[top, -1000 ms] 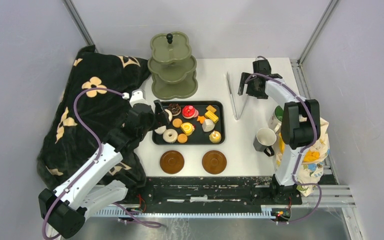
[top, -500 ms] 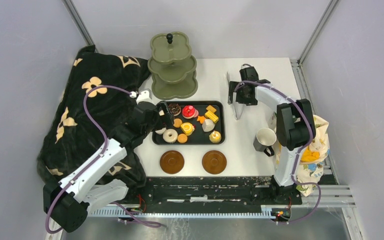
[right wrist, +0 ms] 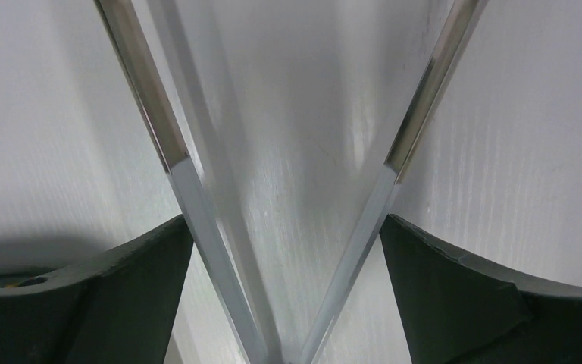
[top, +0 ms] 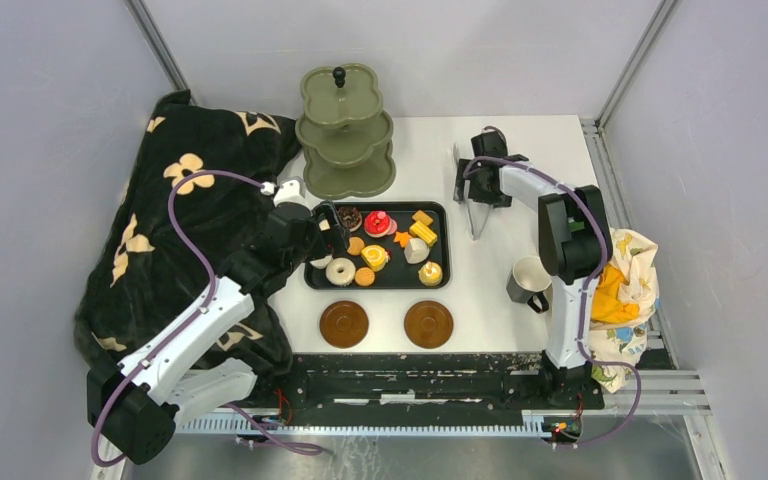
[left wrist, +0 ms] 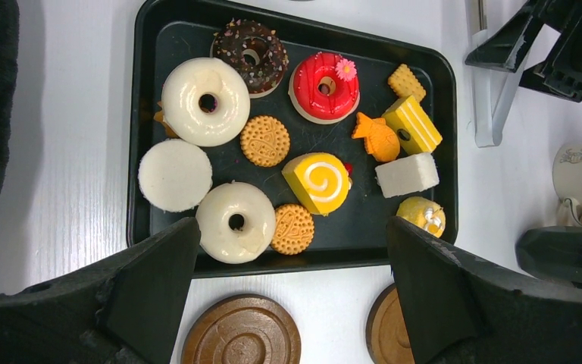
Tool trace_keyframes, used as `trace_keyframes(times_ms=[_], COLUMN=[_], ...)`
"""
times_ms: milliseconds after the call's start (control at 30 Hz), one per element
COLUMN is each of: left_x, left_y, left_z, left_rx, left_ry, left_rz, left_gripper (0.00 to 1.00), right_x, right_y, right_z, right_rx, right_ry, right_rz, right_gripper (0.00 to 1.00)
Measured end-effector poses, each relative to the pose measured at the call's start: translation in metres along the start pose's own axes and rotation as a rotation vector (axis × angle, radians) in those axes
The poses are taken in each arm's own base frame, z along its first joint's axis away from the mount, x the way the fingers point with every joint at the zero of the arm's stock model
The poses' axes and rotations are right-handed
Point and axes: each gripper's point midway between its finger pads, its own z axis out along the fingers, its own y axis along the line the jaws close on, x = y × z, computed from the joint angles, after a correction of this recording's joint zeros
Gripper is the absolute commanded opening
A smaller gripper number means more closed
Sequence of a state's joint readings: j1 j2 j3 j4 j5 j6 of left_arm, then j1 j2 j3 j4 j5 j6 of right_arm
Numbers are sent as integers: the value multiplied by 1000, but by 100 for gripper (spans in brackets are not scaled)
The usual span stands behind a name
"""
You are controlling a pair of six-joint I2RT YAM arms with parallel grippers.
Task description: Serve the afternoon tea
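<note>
Toy pastries fill the black tray (left wrist: 132, 152): white donuts (left wrist: 205, 101), a chocolate donut (left wrist: 254, 47), a red cake (left wrist: 324, 86), cookies (left wrist: 264, 140) and yellow cakes (left wrist: 318, 180). My left gripper (top: 330, 232) hangs open above the tray's left end, holding nothing. The olive three-tier stand (top: 345, 130) rises behind the tray. Two brown saucers (top: 344, 323) (top: 428, 323) lie in front of it. Two mugs stand by the right arm. My right gripper (right wrist: 286, 224) is open, straddling the metal tongs (right wrist: 148, 98), apart from both arms.
The tongs (top: 465, 195) lie right of the tray (top: 380, 286). A black flowered blanket (top: 180, 220) covers the table's left side. A yellow patterned cloth (top: 625, 290) hangs off the right edge, behind the right arm.
My left gripper moved right, over the tray's left end. My right gripper travelled left and down onto the tongs. Neither changed its opening.
</note>
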State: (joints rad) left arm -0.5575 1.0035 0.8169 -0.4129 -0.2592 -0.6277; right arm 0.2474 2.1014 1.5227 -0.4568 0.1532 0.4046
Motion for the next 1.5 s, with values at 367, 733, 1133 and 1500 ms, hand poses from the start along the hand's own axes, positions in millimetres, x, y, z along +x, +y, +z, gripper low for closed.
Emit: trace_keyframes(times_ms=[367,733,1133,1500], left_x=[-1,0,-1,5], left_y=[0,0,0,4], left_z=[0,-2,-3,2], left_rx=[1,4,5,-10], left_ry=[-2,-7,-8,15], left_rz=[-1,-2,-2,21], left_gripper=[99,99,99,99], right_x=[-16,-17,-14,-12], right_y=[2,8,13,24], right_z=[12,13,14,7], right_rx=[69,81,128,77], right_ry=[-44,-62,-96,-35], right_rz=[52,71,98,43], right_gripper=[82,98,96,6])
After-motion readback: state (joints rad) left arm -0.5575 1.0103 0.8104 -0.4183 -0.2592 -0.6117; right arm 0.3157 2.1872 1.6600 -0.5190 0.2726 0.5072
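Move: Between the right hand's wide-open fingers lie the splayed tongs, their middle about 1 cm ahead, centred sideways and 1 cm below the hand point. Down in the tray, the yellow layered cake is some 8 cm back and 11 cm left; the mug stands about 17 cm back and 10 cm right. From the idle left hand, the tongs lie roughly 9 cm ahead, 26 cm right and 17 cm below. Sliding forward about 2 cm along the tongs and staying low over the table, the right hand then drifts some 2 cm left, turning slightly clockwise and partly back. Only near the end do its fingers close strongly from outside the two legs, pinching them together on the pale grip sections just behind the bare metal. ##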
